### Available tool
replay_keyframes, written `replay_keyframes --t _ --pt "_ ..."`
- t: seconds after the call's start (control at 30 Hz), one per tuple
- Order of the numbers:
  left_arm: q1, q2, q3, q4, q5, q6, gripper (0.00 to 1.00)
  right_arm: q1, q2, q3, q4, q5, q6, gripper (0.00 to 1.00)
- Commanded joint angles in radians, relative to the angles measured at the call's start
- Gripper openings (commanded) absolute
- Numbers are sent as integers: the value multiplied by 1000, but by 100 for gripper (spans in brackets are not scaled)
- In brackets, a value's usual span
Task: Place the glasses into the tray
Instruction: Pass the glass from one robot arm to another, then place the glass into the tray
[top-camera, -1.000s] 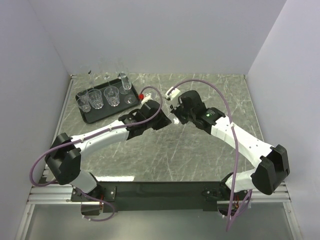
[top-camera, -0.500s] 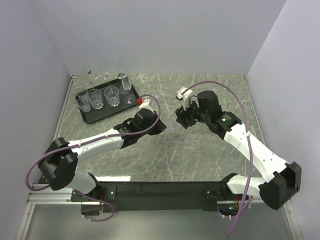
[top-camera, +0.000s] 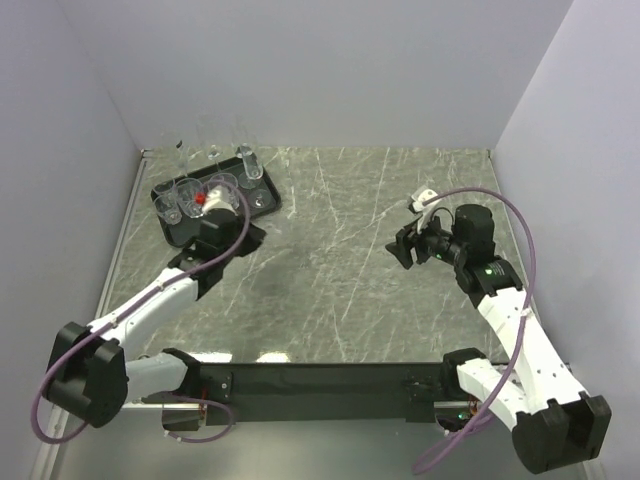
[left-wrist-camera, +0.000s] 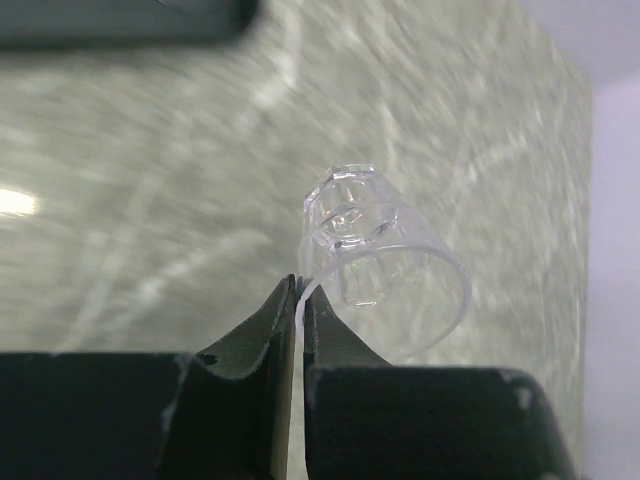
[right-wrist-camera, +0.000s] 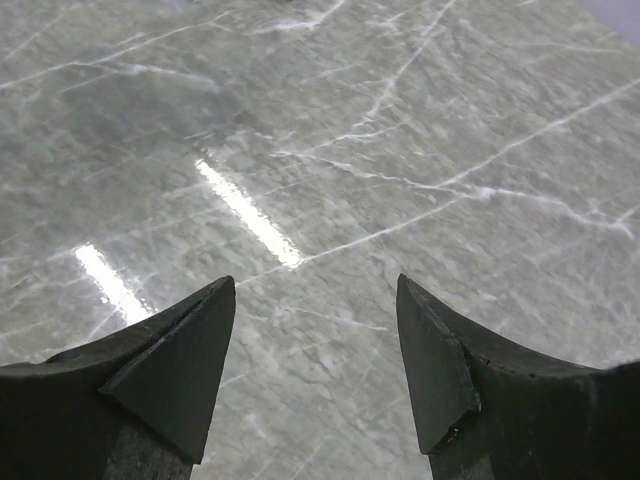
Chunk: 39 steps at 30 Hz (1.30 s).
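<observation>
A short clear glass (left-wrist-camera: 385, 255) hangs tilted over the marble, and my left gripper (left-wrist-camera: 298, 285) is shut on its rim. In the top view that left gripper (top-camera: 248, 234) is just off the near right edge of the black tray (top-camera: 172, 238), whose corner (left-wrist-camera: 120, 20) shows at the wrist view's upper left. Several glasses (top-camera: 190, 197) stand in the tray, with tall ones (top-camera: 247, 160) along its far side. My right gripper (top-camera: 403, 245) is far to the right, open, with nothing between its fingers (right-wrist-camera: 315, 285).
White walls close in the marble table (top-camera: 340, 260) on the left, back and right. The tray sits in the far left corner. Purple cables loop off both arms.
The left arm has swung left from the table's middle to the tray with the glass. The right gripper has opened, let go of it and drawn back to the right.
</observation>
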Motion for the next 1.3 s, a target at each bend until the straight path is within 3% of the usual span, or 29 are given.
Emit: replay_keyframes --t 0.0,0.23,0.67,1.27 --pt "100 -42 -8 12 36 14 0 -59 -26 -8 81 -74 -6 72" --pt "291 19 44 -96 31 -53 0 -132 -44 -26 79 -135 14 72" --pt "522 205 195 -183 39 -162 0 -178 -51 -37 78 -157 11 72" --pt "628 444 369 -275 82 -148 4 -212 -51 -42 81 -168 15 72"
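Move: The left hand holds a glass by its rim over bare table; the free spot in the tray's near-left part lies about 11 cm ahead, 22 cm left and 15 cm below it. Beyond that spot stands the middle tumbler, some 16 cm ahead and 24 cm left of the hand; the right tumbler is about 17 cm ahead and 13 cm left. From the empty right hand, the free spot is roughly 52 cm left, 14 cm ahead and 21 cm lower. Leftwards in a quick sweep that slows towards the end, the left hand carries the glass some 21 cm to the near-left part of the tray, also going about 9 cm forward and sinking 7 cm. On the way the wrist swings nearly 40 degrees counter-clockwise and tips the fingers further down, their grip on the rim kept. The open, empty right hand eases about 3.5 cm right, away from the tray. ##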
